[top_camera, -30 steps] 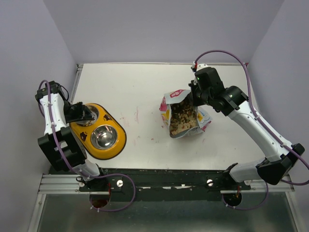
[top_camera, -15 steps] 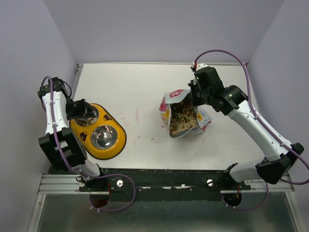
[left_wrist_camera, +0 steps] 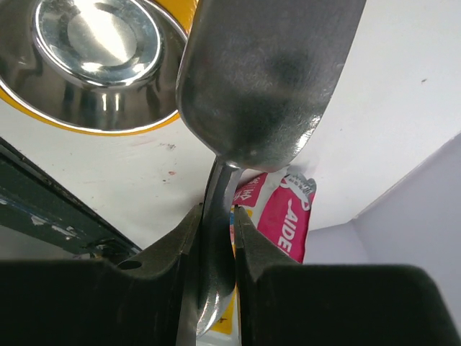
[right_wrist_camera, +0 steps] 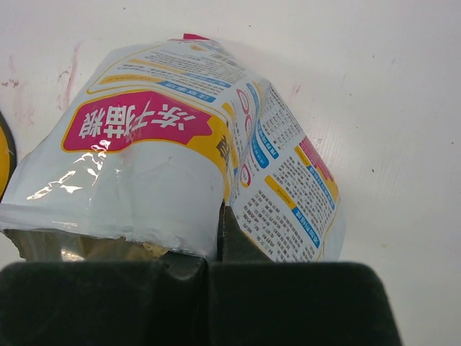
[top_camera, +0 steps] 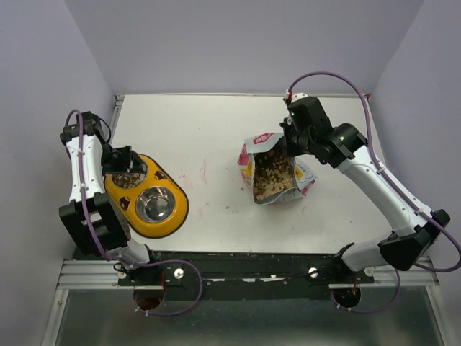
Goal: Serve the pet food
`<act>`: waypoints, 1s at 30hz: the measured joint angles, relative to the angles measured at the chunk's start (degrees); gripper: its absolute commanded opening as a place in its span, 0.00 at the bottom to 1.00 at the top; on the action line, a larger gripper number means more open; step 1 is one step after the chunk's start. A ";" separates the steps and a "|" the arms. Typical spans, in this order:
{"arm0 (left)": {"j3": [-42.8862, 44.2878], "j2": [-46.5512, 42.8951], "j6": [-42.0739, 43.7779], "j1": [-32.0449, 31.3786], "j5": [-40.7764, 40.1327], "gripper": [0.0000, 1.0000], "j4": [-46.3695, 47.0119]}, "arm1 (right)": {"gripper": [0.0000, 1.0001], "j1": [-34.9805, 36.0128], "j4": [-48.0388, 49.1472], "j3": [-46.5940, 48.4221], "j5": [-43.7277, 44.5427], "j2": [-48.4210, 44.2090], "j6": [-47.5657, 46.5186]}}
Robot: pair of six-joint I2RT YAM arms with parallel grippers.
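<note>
Pet food (top_camera: 271, 175) fills the open printed bag (top_camera: 277, 167) at mid-right of the table. More kibble (top_camera: 128, 179) lies in the far bowl of the yellow feeder (top_camera: 182, 205). My left gripper (top_camera: 121, 158) hangs over that bowl's far edge. In the left wrist view the gripper (left_wrist_camera: 216, 210) is shut on the handle of the silver scoop (left_wrist_camera: 266, 79), whose rounded back faces the camera. My right gripper (right_wrist_camera: 220, 229) is shut on the bag's (right_wrist_camera: 166, 144) torn rim and holds it upright.
The feeder's near steel bowl (top_camera: 155, 205) is empty and shows up close (left_wrist_camera: 94, 50). A few reddish smears mark the white table between feeder and bag. Purple walls close in the left, right and back.
My left gripper with the scoop has risen slightly over the feeder's far bowl. The right arm and the bag have barely moved.
</note>
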 measured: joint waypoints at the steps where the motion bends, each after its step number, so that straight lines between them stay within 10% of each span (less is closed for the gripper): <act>1: 0.00 -0.42 0.37 -0.72 0.00 0.00 0.07 | 0.01 0.00 -0.33 0.37 0.07 0.22 0.00; 30: -18.03 -34.56 10.91 -52.00 22.80 0.00 41.66 | 0.01 0.00 -4.81 5.88 2.78 3.87 -0.61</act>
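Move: The open mouth of the pet food bag lies some 42 cm to the right of the left hand, about 2 cm farther back and roughly at its height. The far bowl, with food in it, is almost straight below the left hand, about 2 cm back and 16 cm down; the empty near bowl is some 12 cm back and 7 cm right, equally low. From the right hand, the bag mouth is about 7 cm back, 4 cm left and 6 cm lower. Sweeping fast to the right, some 27 cm, and climbing about 15 cm, the left hand carries the empty scoop from above the far bowl towards the bag mouth, drawing back about 15 cm, mostly late on. Its wrist swings up from pointing down and turns clockwise, each by over 60 degrees, fingers still gripping the handle. The right hand keeps its pinch on the bag's rim, nearly still. ##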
